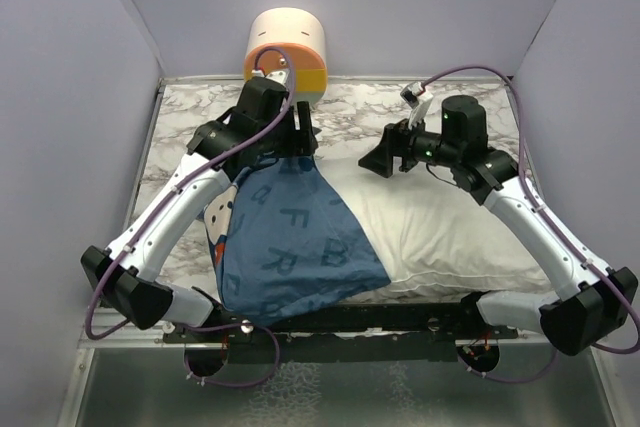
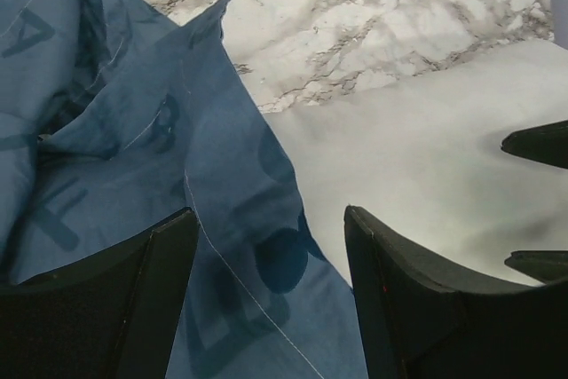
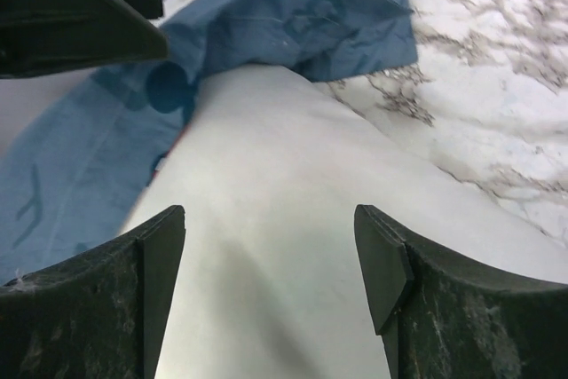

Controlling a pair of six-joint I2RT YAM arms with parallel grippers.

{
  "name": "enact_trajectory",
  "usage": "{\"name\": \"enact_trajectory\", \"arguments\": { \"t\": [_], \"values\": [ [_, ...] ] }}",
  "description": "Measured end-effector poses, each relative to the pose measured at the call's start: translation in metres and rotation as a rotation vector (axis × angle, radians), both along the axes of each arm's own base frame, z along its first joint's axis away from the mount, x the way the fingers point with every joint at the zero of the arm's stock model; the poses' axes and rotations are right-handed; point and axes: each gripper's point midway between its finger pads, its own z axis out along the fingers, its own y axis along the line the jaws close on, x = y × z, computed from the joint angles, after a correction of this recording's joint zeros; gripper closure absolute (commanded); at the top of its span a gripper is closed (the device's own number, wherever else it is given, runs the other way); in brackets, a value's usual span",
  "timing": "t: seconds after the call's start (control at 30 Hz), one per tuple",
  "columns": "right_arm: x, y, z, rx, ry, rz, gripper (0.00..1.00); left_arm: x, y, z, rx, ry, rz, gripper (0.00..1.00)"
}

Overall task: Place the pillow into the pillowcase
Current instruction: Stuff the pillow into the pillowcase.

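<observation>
The white pillow lies across the middle and right of the marble table. The blue lettered pillowcase is drawn over its left end and bunched at the back left. My left gripper hovers open over the case's back edge. In the left wrist view the left gripper has blue pillowcase below the gap and nothing pinched, with the pillow to the right. My right gripper stands open above the pillow's back edge. In the right wrist view the right gripper has bare pillow under it, the pillowcase beyond.
A cream-and-orange cylinder stands at the back wall behind the left arm. Marble tabletop shows behind the pillow. Lavender walls close in on the left, right and back. A cartoon face print shows at the case's left edge.
</observation>
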Motion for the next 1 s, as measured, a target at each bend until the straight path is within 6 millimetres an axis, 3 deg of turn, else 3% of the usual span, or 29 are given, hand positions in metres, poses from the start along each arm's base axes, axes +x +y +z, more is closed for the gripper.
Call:
{"name": "enact_trajectory", "arguments": {
  "t": [0.33,0.5,0.57,0.63,0.7,0.73,0.83,0.9,0.93,1.0],
  "values": [
    [0.011,-0.007,-0.032,-0.099,0.036,-0.027,0.20,0.023,-0.004,-0.015,0.118,0.005,-0.054,0.28],
    [0.019,-0.005,-0.052,-0.143,0.066,-0.018,0.20,0.039,-0.006,-0.049,0.215,0.055,-0.095,0.31],
    [0.025,-0.003,-0.061,-0.171,0.082,-0.005,0.20,0.043,-0.004,-0.070,0.272,0.094,-0.110,0.40],
    [0.032,0.000,-0.067,-0.195,0.091,0.011,0.21,0.046,-0.003,-0.085,0.310,0.119,-0.122,0.62],
    [0.035,0.003,-0.077,-0.216,0.107,0.027,0.30,0.049,-0.002,-0.094,0.330,0.132,-0.132,0.89],
    [0.035,0.003,-0.083,-0.228,0.118,0.035,0.36,0.050,-0.003,-0.097,0.337,0.136,-0.140,0.95],
    [0.032,0.005,-0.095,-0.249,0.134,0.055,0.69,0.056,-0.010,-0.096,0.329,0.133,-0.162,1.00],
    [0.028,0.005,-0.100,-0.257,0.138,0.072,0.90,0.064,-0.019,-0.084,0.297,0.108,-0.172,1.00],
    [0.026,0.005,-0.103,-0.259,0.141,0.079,0.97,0.066,-0.022,-0.077,0.281,0.092,-0.174,1.00],
    [0.023,0.005,-0.107,-0.259,0.151,0.082,1.00,0.074,-0.030,-0.053,0.228,0.041,-0.174,1.00]
  ]
}}
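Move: The top stretch of the pillowcase rim, next for the left fingers, lies about 6 cm ahead of them, 1 cm to their right and 10 below. From that hand, the pillow patch under the right gripper is roughly 7 cm back and 18 to the right, 11 below; the drawer box stands some 27 cm ahead and 8 left. That patch is 2 cm ahead of the right hand, straight below by 11; the rim stretch is 12 ahead and 17 left of it. The pillowcase rim is pinched by the left hand, which goes forward and down about 10 cm with open fingers, shuts them on the cloth, then lifts some 5 cm while still reaching forward and edging right. The pillow's top is taken by the right hand, sinking about 10 cm nearly straight down, rolling some 15 degrees and closing its fingers on the white cover beside the rim. ##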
